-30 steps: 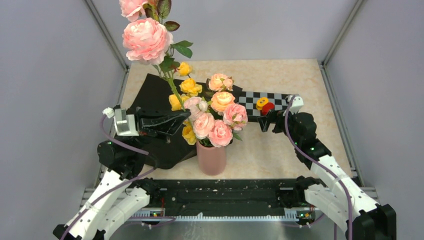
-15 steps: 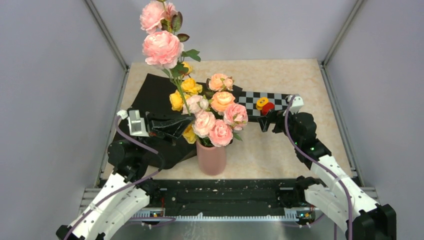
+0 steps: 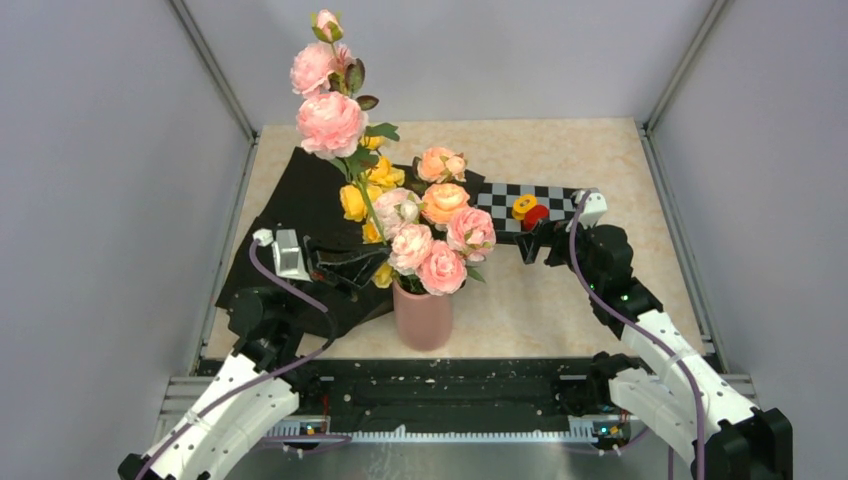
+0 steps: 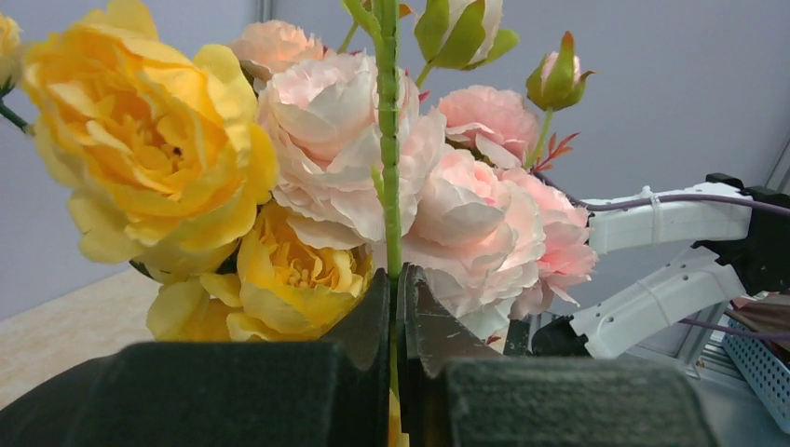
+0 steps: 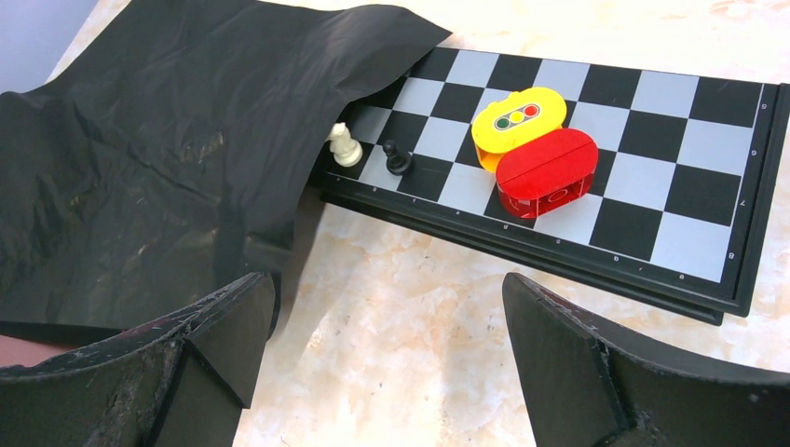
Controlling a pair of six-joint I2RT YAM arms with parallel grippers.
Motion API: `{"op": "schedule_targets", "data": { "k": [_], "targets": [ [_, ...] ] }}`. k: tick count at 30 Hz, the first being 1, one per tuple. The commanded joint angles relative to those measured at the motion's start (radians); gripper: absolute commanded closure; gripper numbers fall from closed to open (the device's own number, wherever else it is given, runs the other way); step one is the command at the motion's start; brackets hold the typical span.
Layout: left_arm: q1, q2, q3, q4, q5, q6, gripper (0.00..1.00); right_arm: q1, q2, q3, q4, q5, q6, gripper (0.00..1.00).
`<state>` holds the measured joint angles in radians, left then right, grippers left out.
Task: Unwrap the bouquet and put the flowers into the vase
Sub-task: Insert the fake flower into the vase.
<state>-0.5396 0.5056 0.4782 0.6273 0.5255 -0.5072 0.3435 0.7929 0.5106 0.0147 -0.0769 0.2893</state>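
The pink vase stands at the front middle of the table and holds several pink, peach and yellow flowers. My left gripper is shut on the thin green stem of a tall spray of pink flowers, just left of the vase mouth. The stem stands nearly upright, with blooms high above the others. A yellow bloom fills the left side of the left wrist view. The bouquet's black wrapping paper lies spread open on the table. My right gripper hangs open and empty over bare tabletop.
A chessboard lies right of the paper, carrying a yellow block, a red block and two small chess pieces. Grey walls enclose the table on three sides.
My left gripper has carried the pink spray to the right and downward, bringing its stem against the flowers at the vase. The right arm has not moved.
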Motion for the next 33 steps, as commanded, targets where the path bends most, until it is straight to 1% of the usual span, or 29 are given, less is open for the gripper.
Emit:
{"op": "schedule_targets", "data": {
  "k": [1, 8, 13, 16, 18, 24, 29, 33],
  "targets": [
    [-0.006, -0.026, -0.026, -0.034, 0.006, -0.009, 1.00, -0.014, -0.012, 0.028, 0.042, -0.001, -0.008, 0.05],
    [-0.006, -0.035, -0.037, -0.115, 0.037, -0.010, 1.00, -0.012, -0.013, 0.026, 0.044, -0.003, -0.006, 0.05],
    [-0.006, -0.039, -0.014, -0.171, 0.049, -0.007, 0.95, -0.013, -0.015, 0.025, 0.042, -0.002, -0.007, 0.05],
    [-0.006, -0.048, 0.023, -0.219, 0.046, 0.000, 0.90, -0.012, -0.018, 0.025, 0.041, -0.002, -0.006, 0.05],
    [-0.006, -0.052, 0.059, -0.264, 0.042, 0.011, 0.85, -0.012, -0.019, 0.025, 0.039, -0.001, -0.008, 0.05],
    [-0.006, -0.054, 0.179, -0.421, 0.030, 0.054, 0.64, -0.013, -0.025, 0.022, 0.037, 0.003, -0.011, 0.05],
    [-0.006, -0.072, 0.237, -0.547, -0.015, 0.102, 0.56, -0.013, -0.030, 0.020, 0.038, 0.003, -0.014, 0.05],
    [-0.006, -0.089, 0.273, -0.613, -0.045, 0.131, 0.53, -0.013, -0.031, 0.019, 0.039, 0.002, -0.013, 0.05]
  ]
}}
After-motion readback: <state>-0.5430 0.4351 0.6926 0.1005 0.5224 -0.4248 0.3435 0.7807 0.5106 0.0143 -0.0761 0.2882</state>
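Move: The left hand holds the pink flower's stem upright; the vase's mouth lies about 7 cm to its right, 2 cm ahead and some 16 cm below. The vase's pink roses crowd in about 7 cm to the right and 3 cm ahead, near hand height, and the yellow roses stand roughly 9 cm ahead, 1 cm right and slightly lower. From the idle right hand the vase's mouth is about 24 cm left, 10 cm back and 3 cm higher. Still pinching the stem, the left hand goes on lowering the pink flower almost straight down towards the vase, about 4 cm more, with the raised fingertips tipping some 10 degrees downward over the whole move. Near the bottom the fingers start to open, to nearly half wide, letting go of the stem while the hand climbs back those same 4 cm and eases about 1 cm back and to the left, the stem still standing between the parted fingers. ##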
